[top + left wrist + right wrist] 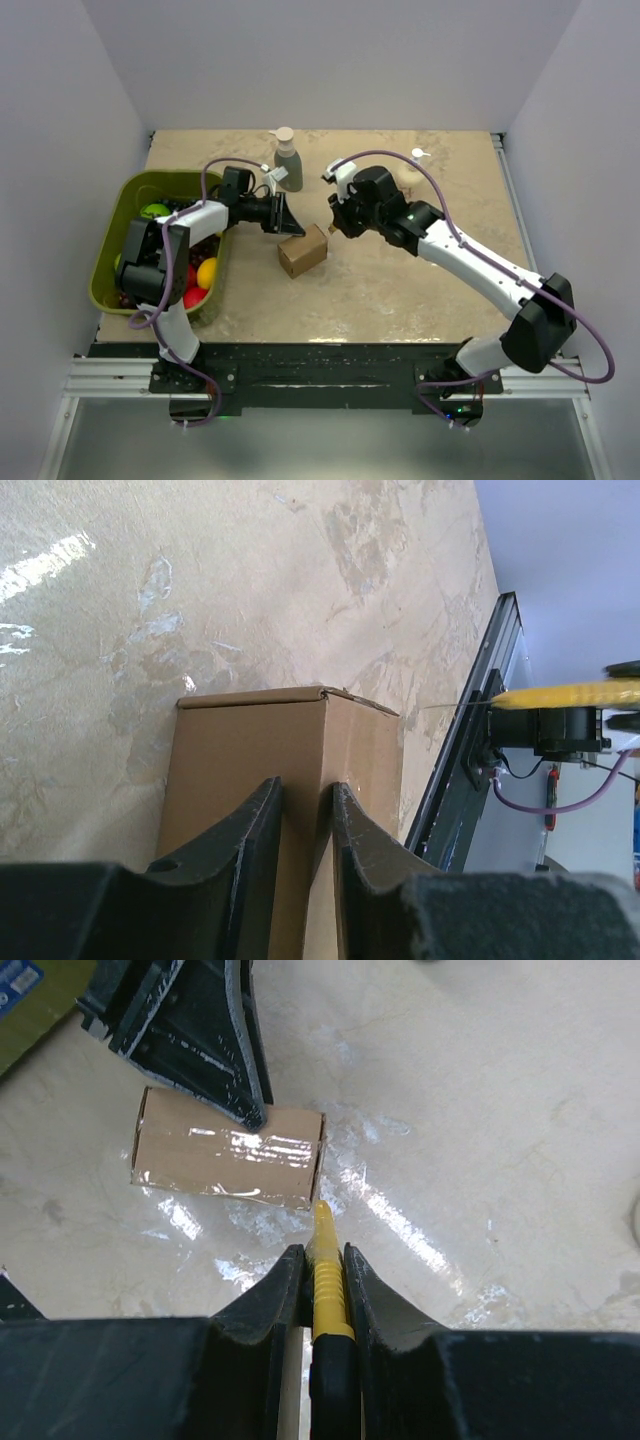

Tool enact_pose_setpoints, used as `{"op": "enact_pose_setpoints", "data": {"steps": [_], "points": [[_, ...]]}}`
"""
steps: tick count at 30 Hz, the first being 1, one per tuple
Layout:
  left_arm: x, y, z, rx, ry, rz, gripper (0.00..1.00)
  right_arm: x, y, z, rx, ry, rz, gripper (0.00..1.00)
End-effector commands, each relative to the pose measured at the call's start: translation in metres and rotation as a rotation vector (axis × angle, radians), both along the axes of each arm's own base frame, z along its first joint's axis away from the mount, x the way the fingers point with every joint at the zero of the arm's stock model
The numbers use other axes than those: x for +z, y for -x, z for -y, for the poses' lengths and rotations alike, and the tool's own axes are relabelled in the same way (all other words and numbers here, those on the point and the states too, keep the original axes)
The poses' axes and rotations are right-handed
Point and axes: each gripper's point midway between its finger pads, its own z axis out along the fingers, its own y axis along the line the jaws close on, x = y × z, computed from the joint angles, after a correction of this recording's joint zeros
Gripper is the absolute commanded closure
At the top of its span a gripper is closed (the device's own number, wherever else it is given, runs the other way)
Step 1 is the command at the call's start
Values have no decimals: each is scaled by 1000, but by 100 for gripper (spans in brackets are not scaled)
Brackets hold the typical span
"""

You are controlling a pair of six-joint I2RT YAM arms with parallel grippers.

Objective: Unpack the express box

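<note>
The express box [303, 251] is a small brown carton lying closed on the beige table, its top taped shiny in the right wrist view [225, 1155]. My left gripper [287, 222] has its fingers nearly together and its tips rest against the box's far upper edge [290, 750]; the box's corner edge shows in the narrow gap at the tips [307, 800]. My right gripper [318, 1255] is shut on a yellow and black utility knife [325, 1270]. The knife's tip sits just off the box's far right corner. The right gripper [338, 225] is just right of the box.
A green plastic bin [120, 215] with coloured toy fruit stands at the left, beside the left arm. A soap dispenser bottle [287, 160] stands behind the box. A pump bottle with a white top stands at the back right. A black rail [330, 355] runs along the front edge.
</note>
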Motion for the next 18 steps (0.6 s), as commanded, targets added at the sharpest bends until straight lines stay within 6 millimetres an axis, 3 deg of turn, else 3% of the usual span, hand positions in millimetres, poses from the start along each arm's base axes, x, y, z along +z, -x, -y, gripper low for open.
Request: {"op": "enact_pose_setpoints", "data": {"steps": [1, 3, 4, 5, 6, 9, 11, 12, 15, 18], "points": [[-61, -1, -18, 68, -220, -27, 78, 44, -12, 7, -12, -25, 119, 100], [-42, -1, -6, 23, -141, 1, 69, 30, -10, 11, 9, 12, 118, 100], [-31, -5, 0, 17, -97, 21, 50, 12, -6, 16, 30, 54, 100, 100], [-22, -7, 4, 5, -73, 39, 45, 2, -3, 19, 39, 76, 91, 100], [1, -12, 11, -27, -23, 90, 42, -7, 0, 24, 40, 96, 85, 100], [36, -28, 14, -51, -21, 228, 41, -29, 12, 37, 60, 145, 77, 100], [42, -31, 7, -59, -84, 282, 41, -38, 22, 42, 92, 162, 55, 100], [49, -42, 0, -23, -143, 327, 41, -39, 24, 44, 99, 172, 56, 100], [44, -46, -24, 38, -285, 342, 42, -46, 33, 38, 148, 153, 22, 100], [26, -27, -40, 68, -335, 268, 46, -48, 34, 21, 184, 99, -17, 100]]}}
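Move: My left fingers still pinch the box's far top edge; the box's middle lies about 3 cm back and 3 cm below, hardly to either side. The grey bottle stands some 17 cm ahead and 3 cm left of that hand, at about its height. From my right hand, which holds the yellow knife, the box is about 3 cm ahead, 9 cm left and 14 cm down, and the cream bottle roughly 17 cm ahead, 15 cm right and 10 cm down. I open my left fingers to let go of the box's edge, then draw that hand forward and up off the box, about 5 cm in all, tilting it nearly 20 degrees. My right hand, keeping its grip on the knife, lifts some 2 cm, then swings down about 9 cm, and rightward and back as well, over the bare table to the right of the box. ##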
